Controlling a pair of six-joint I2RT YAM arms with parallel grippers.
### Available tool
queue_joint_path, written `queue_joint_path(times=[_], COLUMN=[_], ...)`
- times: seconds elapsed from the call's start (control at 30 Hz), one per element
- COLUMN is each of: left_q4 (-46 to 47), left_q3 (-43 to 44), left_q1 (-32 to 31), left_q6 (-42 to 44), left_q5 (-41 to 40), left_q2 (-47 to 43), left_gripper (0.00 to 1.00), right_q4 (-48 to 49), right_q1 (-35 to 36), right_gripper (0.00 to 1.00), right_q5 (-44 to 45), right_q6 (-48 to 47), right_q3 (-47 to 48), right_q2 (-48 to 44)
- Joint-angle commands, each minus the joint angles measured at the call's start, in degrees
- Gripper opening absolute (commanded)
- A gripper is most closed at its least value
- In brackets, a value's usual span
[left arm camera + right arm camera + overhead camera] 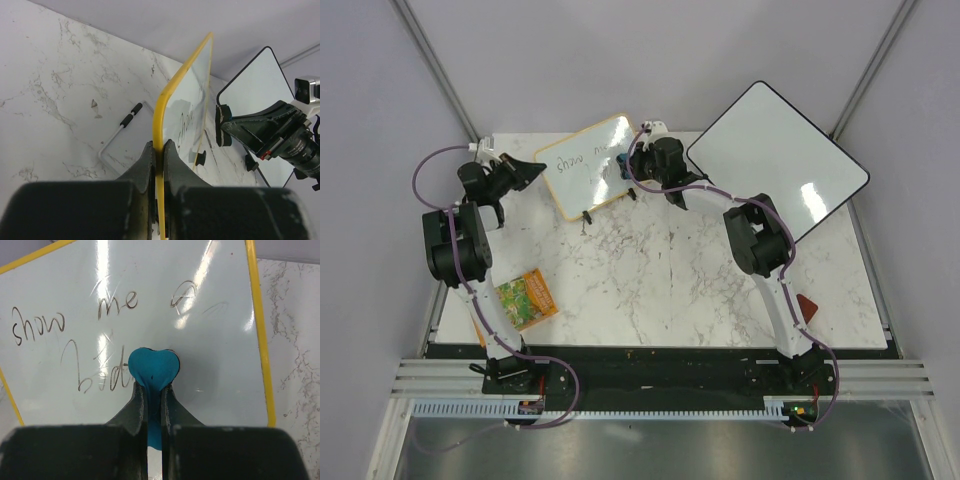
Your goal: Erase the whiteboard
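Note:
The small yellow-framed whiteboard (582, 163) stands tilted at the back of the marble table (670, 270), with dark handwriting (37, 325) on its left half. My left gripper (533, 170) is shut on the board's left frame edge; in the left wrist view the yellow rim (161, 115) runs between the fingers of that gripper (159, 147). My right gripper (152, 387) is shut on a blue heart-shaped eraser (152, 367), which lies against the board face (215, 365) just right of the lower word. From above, the eraser (622, 160) sits at the board's right side.
A larger blank black-framed whiteboard (780, 160) leans at the back right, close to the right arm. An orange-green packet (525, 298) lies at the front left, a red object (807, 306) at the front right. A white wire stand (122, 132) lies behind the small board.

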Motion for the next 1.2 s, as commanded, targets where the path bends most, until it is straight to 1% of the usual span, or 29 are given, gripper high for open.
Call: queue_joint_path(times=[0.0,0.1,0.23,0.47,0.67,0.83,0.9,1.03,1.1,1.17], left_q4=[-1.10,-1.54,-1.45,-1.54,-1.54,-1.71,-1.80,-1.80,-1.89,-1.98], left_q3=[0.65,0.74,0.65,1.09,1.35,1.61,1.53,1.44,1.44,1.53], left_q1=[0.21,0.12,0.12,0.12,0.21,0.12,0.12,0.12,0.12,0.21], left_q6=[4.21,4.48,4.30,4.30,4.39,4.39,4.39,4.48,4.48,4.48], left_q5=[-1.52,-1.52,-1.52,-0.73,0.06,0.24,0.24,0.06,-0.02,-0.02], left_q2=[0.51,0.51,0.95,1.21,1.48,1.56,1.56,1.56,1.56,1.56], left_gripper=[0.02,0.02,0.02,0.02,0.02,0.02,0.02,0.02,0.02,0.02], right_q4=[3.44,3.36,2.22,2.39,1.95,1.51,-0.76,-5.60,-6.40,-7.62], right_q1=[0.06,0.06,0.76,4.45,7.17,9.55,10.60,13.94,14.04,13.95], right_gripper=[0.00,0.00,0.00,0.00,0.00,0.00,0.00,0.00,0.00,0.00], right_q5=[2.21,3.70,9.31,14.51,11.88,5.83,4.67,6.33,7.13,10.90], right_q6=[0.14,0.05,-1.18,-5.22,-7.68,-8.12,-8.82,-11.81,-11.29,-10.59], right_q3=[2.15,2.76,3.82,6.10,7.60,9.70,11.46,19.44,20.86,22.88], right_q2=[1.92,3.06,4.90,6.84,8.07,9.48,10.88,14.31,15.45,16.33])
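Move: About 7 cm to the right hand's left, some 1 cm ahead and slightly lower, is the middle of the second line of writing; that hand already grips the blue eraser. The word "show" sits roughly 14 cm left, level in reach and 3 cm higher, and the board's right edge about 6 cm to the right, level in reach. From the left hand, which already pinches the whiteboard's left edge, the second line is some 16 cm right, 2 cm nearer and 4 cm lower. Dipping about 3 cm while edging 2 cm forward, the right hand then speeds into a sweep left of some 13 cm, drawing back about 5 cm and rising a little, to drag the eraser along the board face through the second line to beneath "show". The fingers keep their grip and tip up roughly 10 degrees; the left hand holds the board edge steady. ##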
